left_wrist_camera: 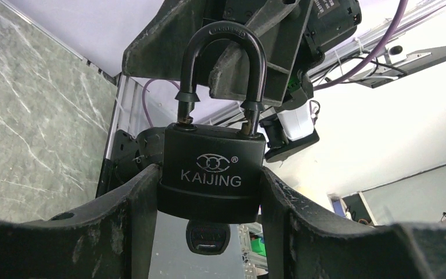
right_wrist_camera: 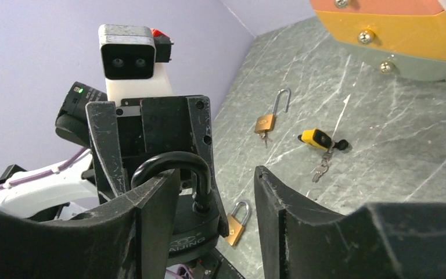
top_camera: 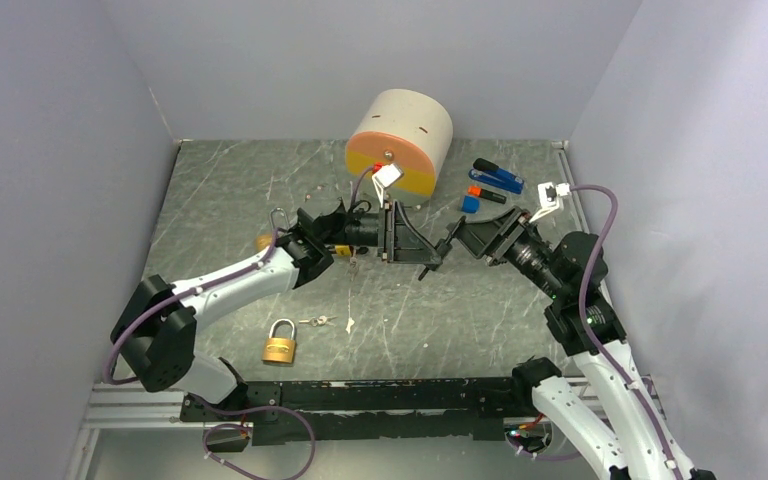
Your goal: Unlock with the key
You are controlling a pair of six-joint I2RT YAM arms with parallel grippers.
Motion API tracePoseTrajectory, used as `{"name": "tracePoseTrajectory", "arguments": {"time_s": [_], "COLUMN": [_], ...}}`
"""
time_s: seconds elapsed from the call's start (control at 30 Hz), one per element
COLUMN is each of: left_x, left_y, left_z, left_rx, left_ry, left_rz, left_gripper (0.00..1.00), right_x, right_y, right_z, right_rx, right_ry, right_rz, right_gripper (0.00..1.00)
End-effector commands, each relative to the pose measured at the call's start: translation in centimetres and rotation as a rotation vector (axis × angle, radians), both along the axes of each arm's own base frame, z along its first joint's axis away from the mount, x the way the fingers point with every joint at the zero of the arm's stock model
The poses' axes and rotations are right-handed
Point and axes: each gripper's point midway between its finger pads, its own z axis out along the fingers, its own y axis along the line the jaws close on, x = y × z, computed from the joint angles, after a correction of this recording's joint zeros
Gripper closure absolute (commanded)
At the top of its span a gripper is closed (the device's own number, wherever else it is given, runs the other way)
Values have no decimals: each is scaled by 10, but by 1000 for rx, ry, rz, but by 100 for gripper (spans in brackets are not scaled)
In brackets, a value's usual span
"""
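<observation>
My left gripper (left_wrist_camera: 209,177) is shut on the body of a black KAIJING padlock (left_wrist_camera: 212,174), held up in the air. A black-headed key (left_wrist_camera: 208,237) sits in the keyhole at its underside. The shackle (left_wrist_camera: 223,55) is raised, and its left leg stands just clear of the body. My right gripper (right_wrist_camera: 218,180) is open right at the shackle (right_wrist_camera: 180,165); its left finger (right_wrist_camera: 151,221) covers part of the lock, and one leg of the shackle shows between the jaws. In the top view the two grippers meet mid-table, left (top_camera: 405,245) and right (top_camera: 452,240).
A tan and orange cylinder (top_camera: 400,140) stands at the back. A brass padlock (top_camera: 279,343) and loose keys (top_camera: 318,321) lie near the front. An open brass padlock (right_wrist_camera: 265,122) and a yellow lock with keys (right_wrist_camera: 316,138) lie under the left arm. Blue and orange items (top_camera: 490,180) lie back right.
</observation>
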Motion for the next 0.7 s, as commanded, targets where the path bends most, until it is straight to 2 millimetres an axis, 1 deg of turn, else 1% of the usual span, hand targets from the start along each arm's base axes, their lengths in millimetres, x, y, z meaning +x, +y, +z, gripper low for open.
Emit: {"name": "tracePoseTrajectory", "arguments": {"time_s": [0.0, 0.07, 0.2, 0.27, 0.33, 0.37, 0.43, 0.53, 0.63, 0.67], "left_x": [-12, -9, 0, 10, 23, 29, 45, 72, 96, 101], "left_y": [6, 5, 4, 4, 7, 11, 20, 41, 66, 73], "left_z": [51, 50, 46, 38, 22, 10, -11, -49, -84, -94], "left_rx": [-135, -128, -83, -24, 69, 135, 249, 453, 642, 688], "left_ry": [-135, -135, -159, -156, -145, -132, -123, -106, -94, -93], "left_rz": [-41, -26, 34, 93, 175, 221, 328, 504, 670, 701], "left_gripper": [98, 97, 98, 97, 97, 97, 97, 97, 98, 98], "right_x": [1, 3, 4, 3, 2, 2, 2, 2, -2, -5], "right_y": [8, 9, 7, 3, -3, -7, -14, -23, -26, -24], "right_z": [24, 21, 9, -1, -13, -18, -36, -64, -85, -90], "right_rx": [36, 33, -5, -34, -70, -94, -146, -207, -234, -239], "right_ry": [-75, -65, -47, -29, 1, 16, 68, 142, 197, 215], "right_rz": [45, 49, 38, 24, -9, -26, -60, -100, -98, -83], "right_gripper": [52, 61, 83, 92, 99, 100, 100, 100, 100, 100]}}
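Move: The shackle of the black padlock, already standing up out of the body, is about 3 cm to the right hand's left and 1 cm back, at fingertip height, with one leg in the open finger gap. From the left hand, which grips the body, it lies some 3 cm ahead and 3 cm right, 1 cm higher. On the table about 30 cm below, the yellow lock is 5 cm ahead and 18 cm left of the right hand, the blue block 16 cm ahead and 4 cm right. The shackle is pinched between the right fingertips as they close from half open to nearly shut; that hand first stays near its place, then sinks about 5 cm. Still gripping the padlock body, the left hand goes down some 6 cm and forward 4 cm, tipping its fingers downward and swinging them counter-clockwise, some 30 degrees in all, to twist the body against the shackle. ##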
